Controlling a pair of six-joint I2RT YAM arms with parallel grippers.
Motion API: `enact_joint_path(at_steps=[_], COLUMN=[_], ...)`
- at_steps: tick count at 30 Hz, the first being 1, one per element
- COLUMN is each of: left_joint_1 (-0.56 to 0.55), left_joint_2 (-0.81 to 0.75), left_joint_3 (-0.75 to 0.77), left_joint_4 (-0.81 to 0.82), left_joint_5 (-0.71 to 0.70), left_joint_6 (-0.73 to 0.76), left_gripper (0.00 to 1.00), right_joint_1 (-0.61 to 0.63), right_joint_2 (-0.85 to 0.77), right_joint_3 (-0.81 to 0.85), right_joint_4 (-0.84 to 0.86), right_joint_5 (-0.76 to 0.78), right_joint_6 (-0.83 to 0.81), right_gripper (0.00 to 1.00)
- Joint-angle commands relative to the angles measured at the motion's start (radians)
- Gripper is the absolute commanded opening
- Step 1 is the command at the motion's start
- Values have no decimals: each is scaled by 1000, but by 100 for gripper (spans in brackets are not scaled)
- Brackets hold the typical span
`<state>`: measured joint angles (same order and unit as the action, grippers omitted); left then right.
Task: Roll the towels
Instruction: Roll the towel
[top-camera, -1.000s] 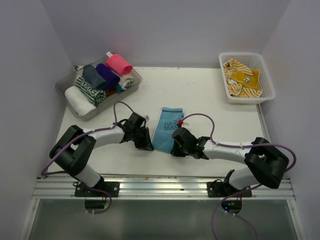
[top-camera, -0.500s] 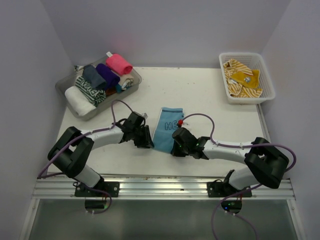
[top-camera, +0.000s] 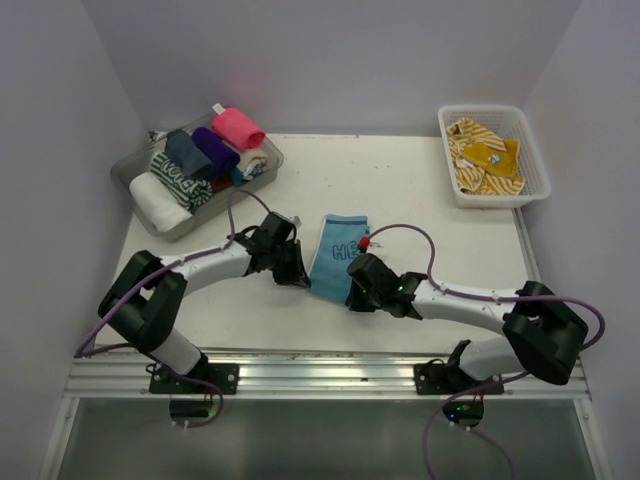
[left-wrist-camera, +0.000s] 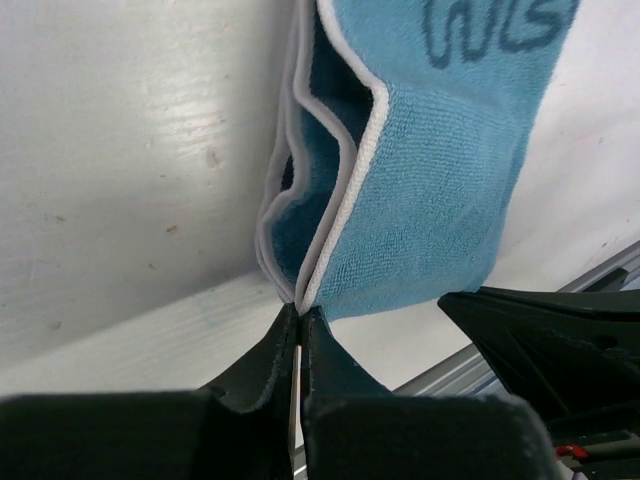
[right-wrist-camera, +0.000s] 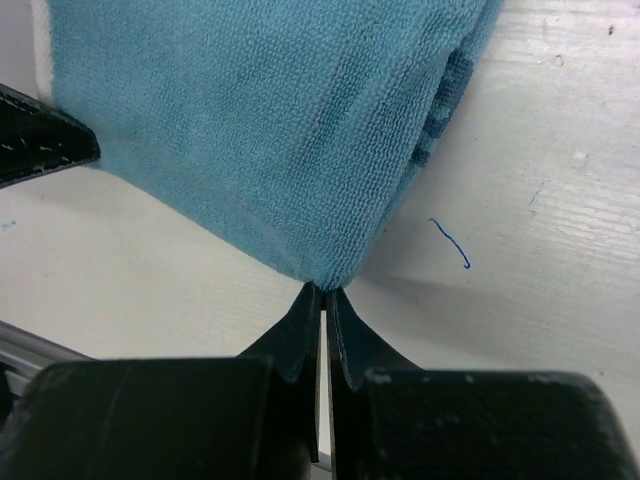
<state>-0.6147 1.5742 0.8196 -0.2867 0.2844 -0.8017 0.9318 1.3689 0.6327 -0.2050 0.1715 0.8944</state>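
Note:
A light blue towel (top-camera: 338, 255) with dark lettering lies folded lengthwise in the middle of the table. My left gripper (top-camera: 293, 273) is shut on its near left corner; in the left wrist view the fingertips (left-wrist-camera: 300, 308) pinch the white-edged layers of the towel (left-wrist-camera: 430, 200). My right gripper (top-camera: 352, 291) is shut on the near right corner, where the jaws (right-wrist-camera: 326, 290) pinch the fold of the towel (right-wrist-camera: 260, 130). Each gripper's black finger shows at the edge of the other wrist view.
A clear tray (top-camera: 176, 232) at the back left holds several rolled towels, with a hot pink roll (top-camera: 238, 127) on its far rim. A white lattice basket (top-camera: 500, 202) at the back right holds mustard-yellow striped towels (top-camera: 485, 160). The metal rail (top-camera: 320, 375) runs along the table's near edge.
My left gripper closed a little further on the towel's corner and rose a little. The right gripper stayed shut on its corner.

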Motion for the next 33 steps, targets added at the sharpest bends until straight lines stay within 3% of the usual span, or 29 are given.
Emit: enact_joint_path(at_steps=[1, 24, 25, 28, 29, 30, 33], left_joint_1=[0, 1, 1, 1, 0, 1, 1], left_joint_2=[-28, -19, -23, -55, -62, -68, -80], left_joint_3=[90, 182, 179, 158, 153, 153, 153], left_joint_4=[-86, -206, -209, -195, -192, -192, -184], left_joint_5=[-5, -8, -7, -4, -4, -5, -22], left_joint_6=[9, 24, 33, 35, 35, 35, 47], left_gripper=[0, 0, 3, 25, 45, 52, 55], right_joint_1=[-4, -5, -7, -5, -5, -5, -5], right_joint_2=[-48, -82, -83, -88, -91, -91, -90], right_joint_3=[50, 136, 136, 125, 125, 127, 139], right_joint_4=[-74, -163, -166, -154, -151, -149, -148], right_joint_5=[59, 105, 102, 86, 82, 80, 76], right_joint_6=[-22, -71, -69, -69, -69, -71, -75], right_gripper=[0, 0, 0, 0, 0, 0, 0])
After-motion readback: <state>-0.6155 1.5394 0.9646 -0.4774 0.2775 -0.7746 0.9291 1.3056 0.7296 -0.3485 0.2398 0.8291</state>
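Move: The left hand pinches the blue towel's near-left corner; the towel's middle lies about 6 cm ahead of this hand, 7 cm to its right and 2 cm lower, and its far edge some 16 cm ahead and 9 cm right. From the right hand, which pinches the near-right corner, the towel's middle is roughly 10 cm ahead, 3 cm left and 2 cm below, the far edge about 19 cm ahead and 1 cm left. Both hands still pinch the blue towel's near corners and raise them together by about 3 cm, the right easing a little forward as well. Then the left fingers open to about half and let go of their corner, that hand creeping up a touch more, while the right keeps its pinch. ##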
